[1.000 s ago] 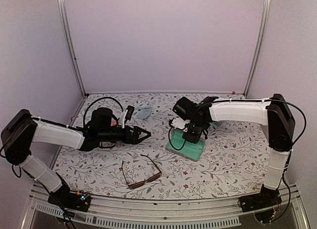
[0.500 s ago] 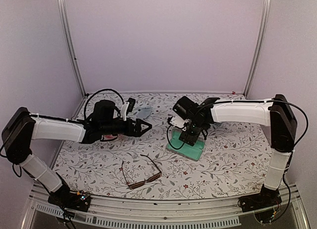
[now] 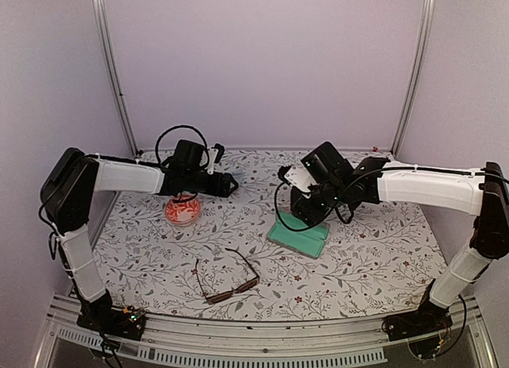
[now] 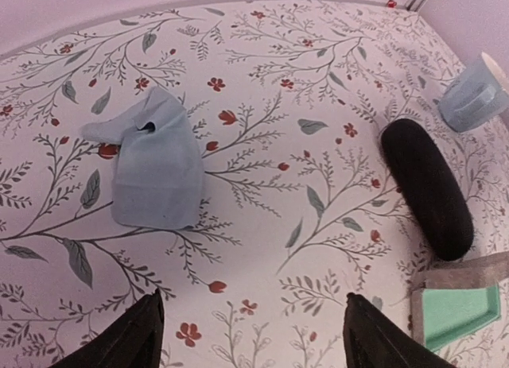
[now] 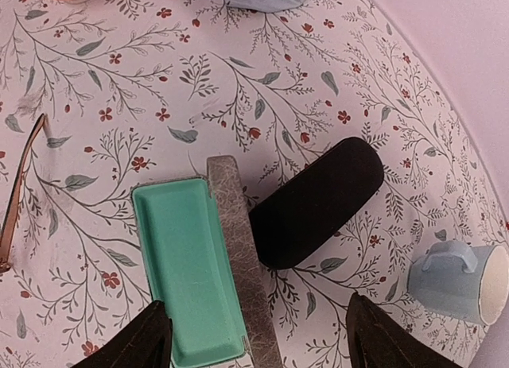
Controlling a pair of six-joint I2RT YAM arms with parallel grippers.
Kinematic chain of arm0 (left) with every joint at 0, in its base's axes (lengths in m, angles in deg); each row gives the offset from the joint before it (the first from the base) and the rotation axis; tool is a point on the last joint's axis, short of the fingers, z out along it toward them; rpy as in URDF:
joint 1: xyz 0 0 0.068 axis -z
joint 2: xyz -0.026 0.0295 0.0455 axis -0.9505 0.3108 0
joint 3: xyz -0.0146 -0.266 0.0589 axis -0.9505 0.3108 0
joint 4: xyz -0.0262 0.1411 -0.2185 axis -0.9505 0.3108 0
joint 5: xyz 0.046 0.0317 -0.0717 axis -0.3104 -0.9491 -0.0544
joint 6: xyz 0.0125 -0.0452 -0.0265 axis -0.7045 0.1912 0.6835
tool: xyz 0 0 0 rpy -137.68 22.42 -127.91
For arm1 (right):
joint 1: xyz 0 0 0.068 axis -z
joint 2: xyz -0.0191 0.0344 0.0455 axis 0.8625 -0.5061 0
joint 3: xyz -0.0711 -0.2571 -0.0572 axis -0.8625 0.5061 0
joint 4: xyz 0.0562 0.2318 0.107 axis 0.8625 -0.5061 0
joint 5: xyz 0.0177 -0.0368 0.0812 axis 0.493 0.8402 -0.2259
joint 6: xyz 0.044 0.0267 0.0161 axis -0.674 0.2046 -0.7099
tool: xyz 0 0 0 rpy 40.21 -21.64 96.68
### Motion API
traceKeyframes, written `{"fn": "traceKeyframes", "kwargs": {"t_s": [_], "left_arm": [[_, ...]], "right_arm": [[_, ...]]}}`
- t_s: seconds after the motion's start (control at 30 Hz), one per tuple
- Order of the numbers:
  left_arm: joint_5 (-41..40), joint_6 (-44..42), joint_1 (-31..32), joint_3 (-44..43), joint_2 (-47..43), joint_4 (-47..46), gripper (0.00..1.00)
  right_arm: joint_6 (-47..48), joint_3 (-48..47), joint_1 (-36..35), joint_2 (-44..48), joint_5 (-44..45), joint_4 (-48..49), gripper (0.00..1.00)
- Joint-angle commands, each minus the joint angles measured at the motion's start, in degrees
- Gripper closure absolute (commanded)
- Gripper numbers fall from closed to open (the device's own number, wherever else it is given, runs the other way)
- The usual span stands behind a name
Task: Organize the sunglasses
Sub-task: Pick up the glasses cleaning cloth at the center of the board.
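The brown-framed sunglasses (image 3: 227, 276) lie unfolded near the table's front; one temple (image 5: 20, 193) shows at the left edge of the right wrist view. The pink-red bowl sits at the left, under my left forearm. My left gripper (image 3: 228, 184) (image 4: 250, 336) hangs open over bare cloth at the back, just short of a blue cloth (image 4: 155, 165). My right gripper (image 3: 306, 209) (image 5: 258, 336) is open above the grey case (image 5: 242, 257), which lies open showing its green lining (image 5: 187, 265) (image 3: 300, 234). The black oval case (image 5: 318, 201) (image 4: 425, 185) touches the grey lid.
A pale blue mug (image 5: 461, 280) (image 4: 473, 98) lies on its side at the back right, beyond the black case. Metal posts (image 3: 111, 74) and purple walls close in the back and sides. The table's front rail (image 3: 254, 352) runs between the arm bases.
My left arm swung toward the back, uncovering the pink-red bowl. My right gripper opened and drew up and back from the grey case.
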Motion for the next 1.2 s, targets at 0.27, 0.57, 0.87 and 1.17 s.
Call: {"fn": "traceKeyframes", "kwargs": {"t_s": [0.27, 0.57, 0.87, 1.17], "left_arm": [[-2.7, -5.8, -6.0, -20.9, 21.1, 11.8, 0.39], [-5.8, -7.2, -6.2, -29.2, 27.6, 16.7, 0.52], [-6.2, -6.4, -5.5, -26.6, 27.7, 17.0, 0.73], [-4.7, -5.4, -4.1, -20.9, 24.7, 13.8, 1.0]], "right_arm": [[-3.8, 5.4, -0.2, 3.4, -3.5, 4.6, 0.24], [-4.0, 6.3, -0.2, 2.8, -4.2, 4.9, 0.24], [-4.2, 6.8, -0.3, 2.5, -4.1, 5.0, 0.25], [-4.4, 6.1, -0.2, 2.1, -4.0, 4.8, 0.25]]}}
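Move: The cleaning cloth lies about 13 cm straight ahead of the left hand and some 10 cm below. The red bowl stands about 15 cm to this hand's left and barely 1 cm farther out. The black case is roughly 26 cm right and 5 cm ahead, and the green box about 20 cm right and 9 cm back. From the right hand, the cloth is some 25 cm ahead, 22 cm left and 15 cm below. Forward and down together, drifting a little left, the left hand swoops some 10 cm out and as much down to the cloth's near-left edge, rolling its left side up about 15 degrees. Its wide-open fingers narrow on the way, then shut there, pinching the edge. The right hand eases 2 to 3 cm down and back over the green box, fingers still open. ##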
